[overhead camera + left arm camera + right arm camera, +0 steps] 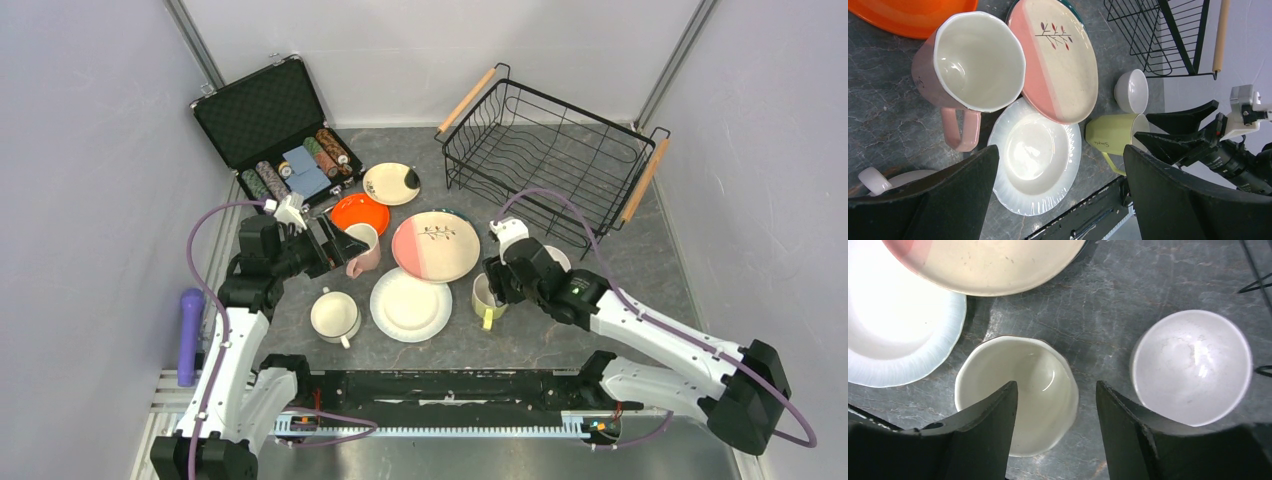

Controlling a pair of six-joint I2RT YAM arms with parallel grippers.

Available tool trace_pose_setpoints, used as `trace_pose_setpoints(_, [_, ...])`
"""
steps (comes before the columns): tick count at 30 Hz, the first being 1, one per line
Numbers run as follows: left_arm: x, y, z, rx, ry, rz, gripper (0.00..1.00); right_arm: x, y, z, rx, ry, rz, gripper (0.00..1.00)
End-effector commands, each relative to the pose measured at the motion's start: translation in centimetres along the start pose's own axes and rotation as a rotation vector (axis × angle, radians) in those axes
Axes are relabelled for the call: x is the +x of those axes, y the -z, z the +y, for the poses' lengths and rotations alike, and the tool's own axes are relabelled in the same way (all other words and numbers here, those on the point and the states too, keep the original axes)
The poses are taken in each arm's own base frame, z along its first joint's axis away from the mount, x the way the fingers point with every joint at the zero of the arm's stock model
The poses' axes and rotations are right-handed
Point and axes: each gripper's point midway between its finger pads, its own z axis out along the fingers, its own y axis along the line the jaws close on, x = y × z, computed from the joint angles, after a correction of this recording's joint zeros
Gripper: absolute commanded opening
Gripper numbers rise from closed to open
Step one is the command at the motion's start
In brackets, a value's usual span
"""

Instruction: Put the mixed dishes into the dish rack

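The black wire dish rack stands at the back right with nothing in it. On the table lie a pink-cream plate, a white plate, an orange plate and a cream black-spotted plate. A pink mug stands upright beside my open left gripper. A white mug stands near the front. My right gripper is open over the yellow-green mug, one finger above its inside and the other outside its rim. The small white bowl sits just to the right.
An open black case with poker chips and a blue card box sits at the back left. A purple cylinder lies off the table's left edge. Walls close in on both sides.
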Motion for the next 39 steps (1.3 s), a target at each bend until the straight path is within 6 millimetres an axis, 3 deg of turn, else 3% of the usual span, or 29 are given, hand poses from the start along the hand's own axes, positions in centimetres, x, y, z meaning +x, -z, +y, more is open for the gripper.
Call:
trace_pose_setpoints(1, [-0.1,-0.1,-0.7,0.044,-0.030,-0.002,1.00,-3.3,2.3,-1.1,0.056,-0.030,-0.099,0.69])
trace_pose_setpoints(5, [-0.1,-0.1,-0.7,0.043,-0.029,-0.001,1.00,-4.7,4.3,-2.1,0.080,-0.088,-0.197,0.82])
trace_pose_setpoints(8, [-0.1,0.0,-0.9,0.053,-0.032,-0.001,1.00,-5.4,5.5,-4.1,0.167,-0.173,-0.242,0.83])
trace_pose_setpoints(11, [-0.1,0.2,-1.1,0.061,-0.038,-0.005,1.00,-4.7,6.3,-7.4,0.323,-0.309,-0.252,0.86])
trace_pose_setpoints(14, [0.1,0.2,-1.3,0.073,-0.033,0.001,1.00,-3.5,6.5,-9.1,0.389,-0.484,-0.301,0.93])
trace_pose_setpoints(16, [0.3,0.1,-1.3,0.079,-0.028,0.013,1.00,-2.4,6.2,-9.8,0.404,-0.607,-0.348,0.98])
trace_pose_setpoints(22, [0.6,-0.5,-0.9,0.066,-0.009,0.046,1.00,0.9,5.4,-11.6,0.497,-0.837,-0.394,0.97])
trace_pose_setpoints(27, [0.4,-0.3,-0.9,0.055,-0.023,0.021,1.00,3.0,4.4,-12.4,0.572,-0.937,-0.379,0.97])
trace_pose_setpoints(39, [0.3,-0.2,-0.8,0.049,-0.015,0.001,1.00,5.9,1.2,-14.1,0.652,-1.042,-0.361,0.91])
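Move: The white bowl lies about 10 cm to the right of the right hand, 5 cm farther ahead and 9 cm lower. The just-released green mug's middle is some 3 cm left, 2 cm back and 6 cm below. The pink-and-cream plate lies about 14 cm left and 12 cm ahead, and the dish rack's middle 31 cm ahead and 13 cm right. From the left hand the bowl is roughly 39 cm right, 2 cm ahead and 17 cm down. Up first by about 7 cm, clear of the green mug's right wall, then right some 14 cm in an arc and down again by roughly 9 cm, the right hand comes in over the near right side of the white bowl. On the way the wrist swings clockwise, ending well over 60 degrees round, and the half-open fingers spread almost fully. ##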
